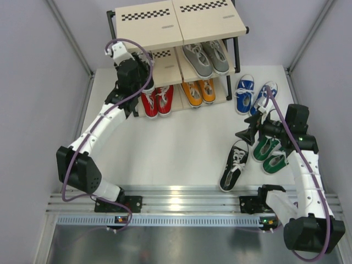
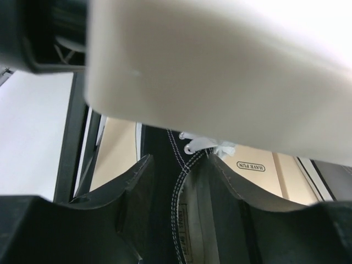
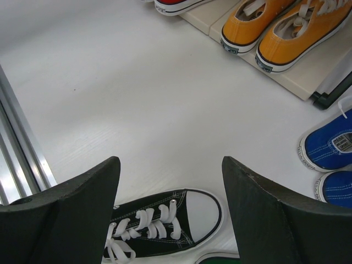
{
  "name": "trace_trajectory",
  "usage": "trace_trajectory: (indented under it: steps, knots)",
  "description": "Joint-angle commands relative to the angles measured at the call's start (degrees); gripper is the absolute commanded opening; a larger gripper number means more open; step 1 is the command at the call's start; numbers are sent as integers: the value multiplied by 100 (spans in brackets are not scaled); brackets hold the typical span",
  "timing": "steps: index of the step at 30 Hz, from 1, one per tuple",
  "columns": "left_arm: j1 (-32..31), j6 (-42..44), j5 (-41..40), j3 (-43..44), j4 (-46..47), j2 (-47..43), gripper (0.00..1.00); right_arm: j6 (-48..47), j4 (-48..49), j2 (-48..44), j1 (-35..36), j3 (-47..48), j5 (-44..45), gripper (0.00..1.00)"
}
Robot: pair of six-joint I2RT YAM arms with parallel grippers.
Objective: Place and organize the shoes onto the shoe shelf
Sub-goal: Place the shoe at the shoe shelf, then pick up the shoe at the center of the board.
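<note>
The shoe shelf [image 1: 159, 25] stands at the back of the table. My left gripper [image 1: 144, 74] reaches into the left side of its middle tier. In the left wrist view, under the upper board [image 2: 220, 71], the left gripper [image 2: 179, 159] stands open astride the side wall of a black shoe [image 2: 165, 187], one finger outside it and one inside. The other black shoe [image 1: 234, 165] lies on the table. My right gripper [image 1: 248, 133] hovers open above it. In the right wrist view the open right gripper [image 3: 170, 181] frames that black shoe's toe [image 3: 159, 225], apart from it.
Grey shoes [image 1: 206, 58] sit on the middle tier's right side. Red shoes [image 1: 157, 102] and orange shoes [image 1: 199, 91] sit on the bottom tier. Blue shoes [image 1: 254, 93] and green shoes [image 1: 269, 151] lie on the table at the right, close to the right arm.
</note>
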Motion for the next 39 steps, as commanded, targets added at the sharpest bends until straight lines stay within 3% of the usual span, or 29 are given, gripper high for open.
trace_trajectory:
  steps: [1, 8, 16, 22, 25, 27, 32, 35, 39]
  knots:
    - [21, -85, 106, 207, 101, -252, 50, -98, 176, -53, -134, 14, -154, 75]
    - [21, -41, 747, -3, -110, -822, 53, -107, 176, -53, -160, 5, -145, 75]
    - [21, 249, 1932, -310, -1032, -1675, 50, -221, 133, -71, -186, 14, -48, 75]
    - [21, 829, 2919, -1619, -1612, -3394, 52, -519, -16, -1, -204, 40, -22, 75]
    - [21, 891, 3252, -2601, -1683, -4170, 54, -836, -437, 69, -204, 171, 232, 75]
    - [21, 926, 3341, -3016, -1858, -4891, 61, -1343, -815, 175, -204, 416, 512, 75]
    - [21, 1031, 3288, -3939, -2096, -6191, 73, -2566, -2554, 517, -195, 874, 1366, 75]
    - [30, 1136, 3209, -4273, -2219, -6614, 76, -2796, -3152, 641, -152, 779, 1656, 75]
    - [21, 1067, 3314, -4381, -2290, -6879, 78, -2446, -2936, 615, 497, 296, 2323, 75]
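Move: The left hand has already let go of the black shoe on the middle shelf and hovers around its collar; that shoe's middle is about 2 cm ahead, 1 cm right and 3 cm below. The red pair sits some 24 cm lower, about 1 cm back and 4 cm right; the grey pair is 5 cm farther out, 29 cm right and 3 cm lower. From the open right hand, the black shoe on the table lies 5 cm back, 1 cm left and 16 cm down; the nearer green shoe is 8 cm ahead and 15 cm right, at that same height. Back out of the shelf comes the left hand, first arcing up about 6 cm off the black shoe, then pulling back towards its base, some 26 cm in all, and sinking below its starting height; it swings about 30 degrees clockwise and opens its fingers wider. Late on, the right hand drops about 7 cm while moving right and back, towards the black shoe on the table, its open fingers tipping down. ##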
